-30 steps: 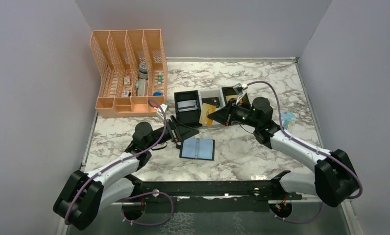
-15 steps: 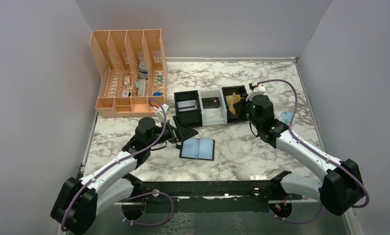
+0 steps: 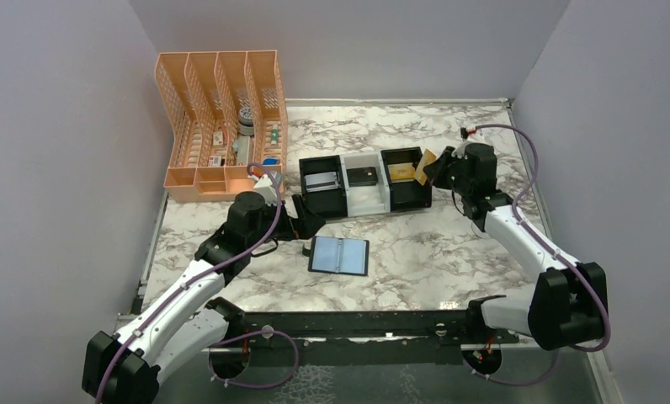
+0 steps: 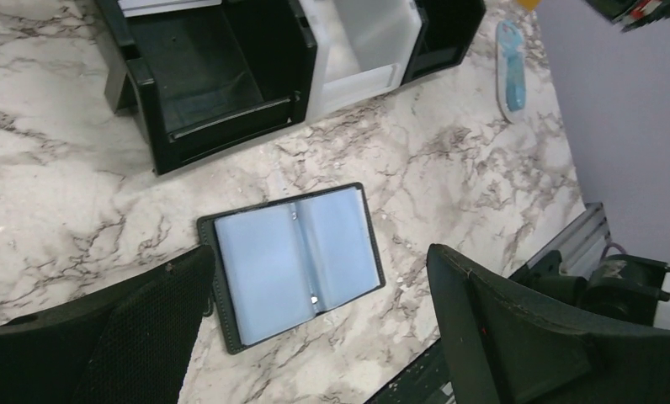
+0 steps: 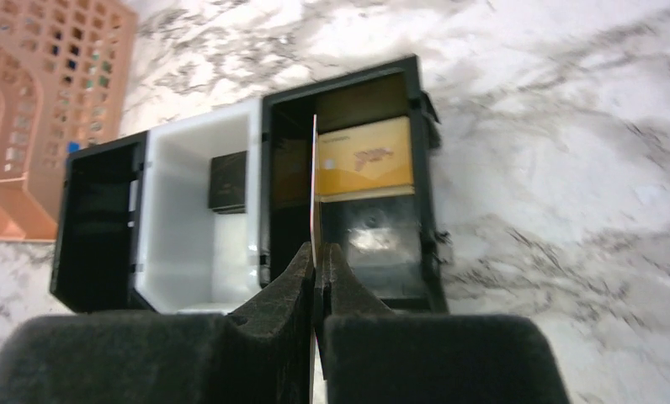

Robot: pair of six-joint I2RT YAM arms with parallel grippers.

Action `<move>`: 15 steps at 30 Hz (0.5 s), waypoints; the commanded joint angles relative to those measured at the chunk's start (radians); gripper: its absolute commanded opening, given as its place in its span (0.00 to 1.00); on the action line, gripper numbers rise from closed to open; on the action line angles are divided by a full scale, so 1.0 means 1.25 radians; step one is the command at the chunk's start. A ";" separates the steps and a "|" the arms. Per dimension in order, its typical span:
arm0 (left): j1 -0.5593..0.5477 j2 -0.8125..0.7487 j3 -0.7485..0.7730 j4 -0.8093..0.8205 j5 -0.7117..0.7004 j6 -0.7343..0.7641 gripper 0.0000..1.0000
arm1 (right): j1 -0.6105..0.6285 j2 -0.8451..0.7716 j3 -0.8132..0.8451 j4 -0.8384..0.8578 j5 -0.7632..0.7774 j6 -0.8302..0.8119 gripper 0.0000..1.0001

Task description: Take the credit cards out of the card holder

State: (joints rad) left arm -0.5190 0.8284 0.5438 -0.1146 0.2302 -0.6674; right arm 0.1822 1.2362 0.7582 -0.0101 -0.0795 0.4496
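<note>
The card holder (image 3: 340,255) lies open and flat on the marble, its blue-grey lining (image 4: 291,261) facing up. My left gripper (image 3: 306,229) hovers well above the table, off the holder's left end, open, with the wallet showing between the wide-apart fingers (image 4: 517,328). My right gripper (image 3: 437,168) is shut on a gold credit card (image 3: 426,160), seen edge-on (image 5: 314,185) over the right black tray (image 3: 416,198). Another gold card (image 5: 365,160) lies inside that tray. A dark card (image 5: 228,181) rests in the white tray (image 3: 367,200), and a grey card (image 3: 321,181) in the left black tray (image 3: 325,204).
An orange mesh organizer (image 3: 220,126) holding small items stands at the back left. A pale blue object (image 4: 510,63) lies on the marble right of the trays. Grey walls close in on both sides. The black mounting rail (image 3: 357,324) runs along the near edge.
My right arm has swung right with the gold card, from beside the white tray to the right black tray's far side. My left arm has drawn back slightly, still open.
</note>
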 commanded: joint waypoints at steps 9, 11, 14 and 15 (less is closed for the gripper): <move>-0.001 -0.007 0.049 -0.099 -0.096 0.098 0.99 | 0.026 0.132 0.133 0.222 -0.164 -0.283 0.01; -0.001 -0.010 0.059 -0.116 -0.109 0.104 0.99 | 0.056 0.137 0.144 0.202 -0.133 -0.438 0.01; -0.001 -0.020 0.059 -0.127 -0.121 0.104 0.99 | 0.093 0.128 0.114 0.194 -0.116 -0.666 0.01; -0.002 -0.026 0.056 -0.128 -0.126 0.102 0.99 | 0.100 0.122 0.095 0.190 -0.126 -0.738 0.01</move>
State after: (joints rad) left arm -0.5190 0.8257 0.5858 -0.2382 0.1280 -0.5667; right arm 0.2619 1.4063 0.9066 0.1947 -0.2272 -0.0422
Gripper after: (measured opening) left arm 0.992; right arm 0.014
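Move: The yellow card is already pinched in the right hand. The stack of yellow cards in the tray's right compartment lies some 8 cm ahead of that hand, 5 cm to its left and about 12 cm below. The black card case lies 11 cm farther left than the stack, level with it. The open card holder is about 16 cm back and 22 cm left of the right hand, also well below. From the left hand, the stack is roughly 17 cm ahead, 24 cm right and 14 cm below. The yellow card stays pinched in the shut right fingers as that hand swings it forward and left by about 5 cm each, climbing some 4 cm, in over the tray's right compartment. The wrist turns counter-clockwise by some 20 degrees, tips the fingers upward and sinks its left side, mostly late on. The empty left hand drifts about 2 cm left, fingers wide open. ##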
